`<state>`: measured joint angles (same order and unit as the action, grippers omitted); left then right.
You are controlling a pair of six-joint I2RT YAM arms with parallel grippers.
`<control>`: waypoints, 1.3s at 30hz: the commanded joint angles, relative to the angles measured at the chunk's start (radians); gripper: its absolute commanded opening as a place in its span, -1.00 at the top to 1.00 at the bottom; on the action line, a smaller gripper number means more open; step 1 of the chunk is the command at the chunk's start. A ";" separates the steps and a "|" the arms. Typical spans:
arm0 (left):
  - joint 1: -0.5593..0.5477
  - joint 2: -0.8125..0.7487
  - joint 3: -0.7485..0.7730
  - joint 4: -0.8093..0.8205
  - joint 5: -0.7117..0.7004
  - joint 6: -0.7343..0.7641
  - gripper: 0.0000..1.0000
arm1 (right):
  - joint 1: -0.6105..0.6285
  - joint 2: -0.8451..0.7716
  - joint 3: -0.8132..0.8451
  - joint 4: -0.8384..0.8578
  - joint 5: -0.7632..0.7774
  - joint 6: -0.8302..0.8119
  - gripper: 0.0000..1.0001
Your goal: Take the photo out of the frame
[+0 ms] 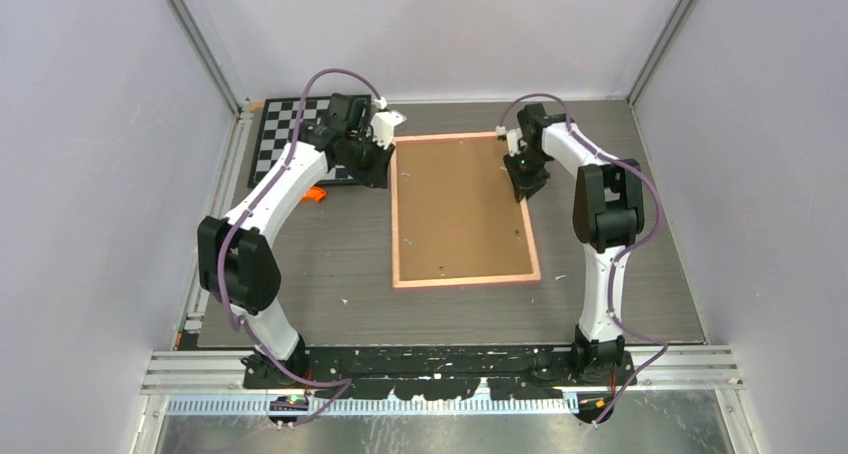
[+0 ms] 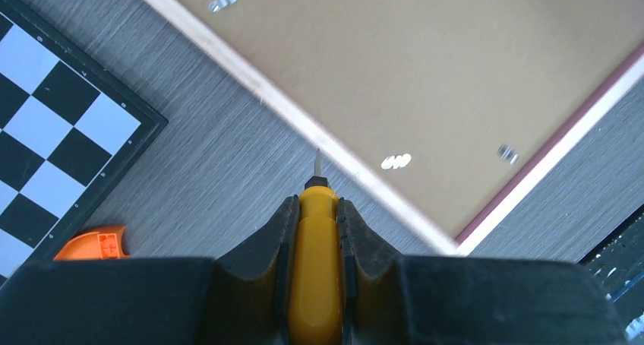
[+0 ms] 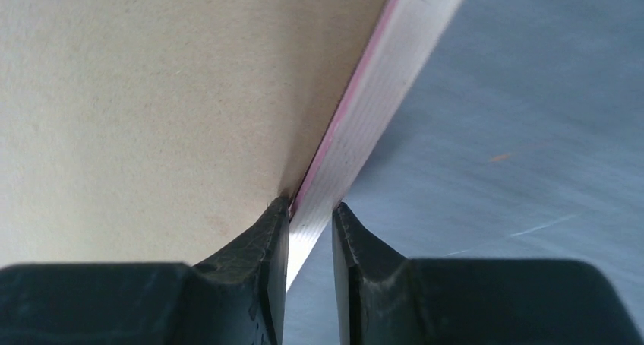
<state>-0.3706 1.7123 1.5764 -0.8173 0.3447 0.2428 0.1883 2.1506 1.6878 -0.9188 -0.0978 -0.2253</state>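
Note:
The frame (image 1: 460, 204) lies face down in the middle of the table, brown fibreboard back up, thin pink border all round. The photo is hidden under that back. My left gripper (image 1: 376, 164) hovers by the frame's far left corner, shut on a yellow-handled screwdriver (image 2: 317, 261). The tool's thin metal tip (image 2: 317, 161) points at the frame's pale rim (image 2: 266, 94), just short of a metal clip (image 2: 396, 161). At the frame's right side my right gripper (image 1: 526, 186) straddles the border (image 3: 380, 79), one finger on the fibreboard side (image 3: 152, 94), the other outside, pinching the rim.
A black-rimmed chessboard (image 1: 290, 134) lies at the far left, behind my left arm. Next to its near edge sits a small orange piece (image 1: 316, 194). More clips (image 2: 506, 153) dot the frame's back. Grey walls close in the table on three sides.

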 commanded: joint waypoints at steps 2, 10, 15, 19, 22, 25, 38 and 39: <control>0.011 -0.061 -0.004 0.001 0.039 -0.009 1.00 | -0.068 0.096 0.190 0.011 0.159 -0.201 0.82; 0.038 -0.077 0.003 -0.006 0.065 -0.044 1.00 | -0.042 -0.017 0.341 -0.012 -0.008 -0.024 -0.02; 0.101 -0.092 0.007 0.000 0.126 -0.124 1.00 | 0.095 -0.140 0.253 0.070 -0.012 0.129 -0.17; 0.150 -0.123 -0.003 0.008 0.144 -0.169 1.00 | 0.230 -0.151 0.213 0.114 0.029 0.220 -0.22; 0.188 -0.163 -0.031 0.030 0.136 -0.186 1.00 | 0.309 -0.118 0.221 0.136 0.056 0.272 -0.23; 0.234 -0.201 -0.060 0.043 0.136 -0.193 1.00 | 0.373 -0.069 0.246 0.143 0.067 0.301 -0.23; 0.328 -0.278 -0.140 0.040 0.181 -0.175 1.00 | 0.546 0.163 0.393 0.122 0.190 0.283 -0.21; 0.330 -0.283 -0.141 0.039 0.181 -0.171 1.00 | 0.549 0.174 0.402 0.119 0.192 0.280 -0.21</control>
<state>-0.0505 1.4841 1.4391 -0.8036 0.4919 0.0601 0.7265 2.3173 2.0060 -0.8055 0.0399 0.0525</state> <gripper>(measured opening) 0.195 0.610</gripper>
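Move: The frame, back side up, is still pinched at its right edge by the right hand; its middle is about 14 cm left and 2 cm back of that hand. The left edge, the next grip, lies roughly 30 cm left and 2 back; 20 cm left of that edge are the orange pipe, 5 cm farther out, and the chessboard, 19 farther out. From the left hand, the left edge is 2 cm right, level ahead, some 15 below. The frame's right edge, still in the right hand's pinch, is dragged forward and somewhat right by about 7 cm; then the fingers open and let go. The right hand rises, swings some 30 cm left over the frame and sinks, open, astride its left edge. The left hand, keeping the screwdriver, draws left from the frame and rises, turning about 20 degrees counter-clockwise. ##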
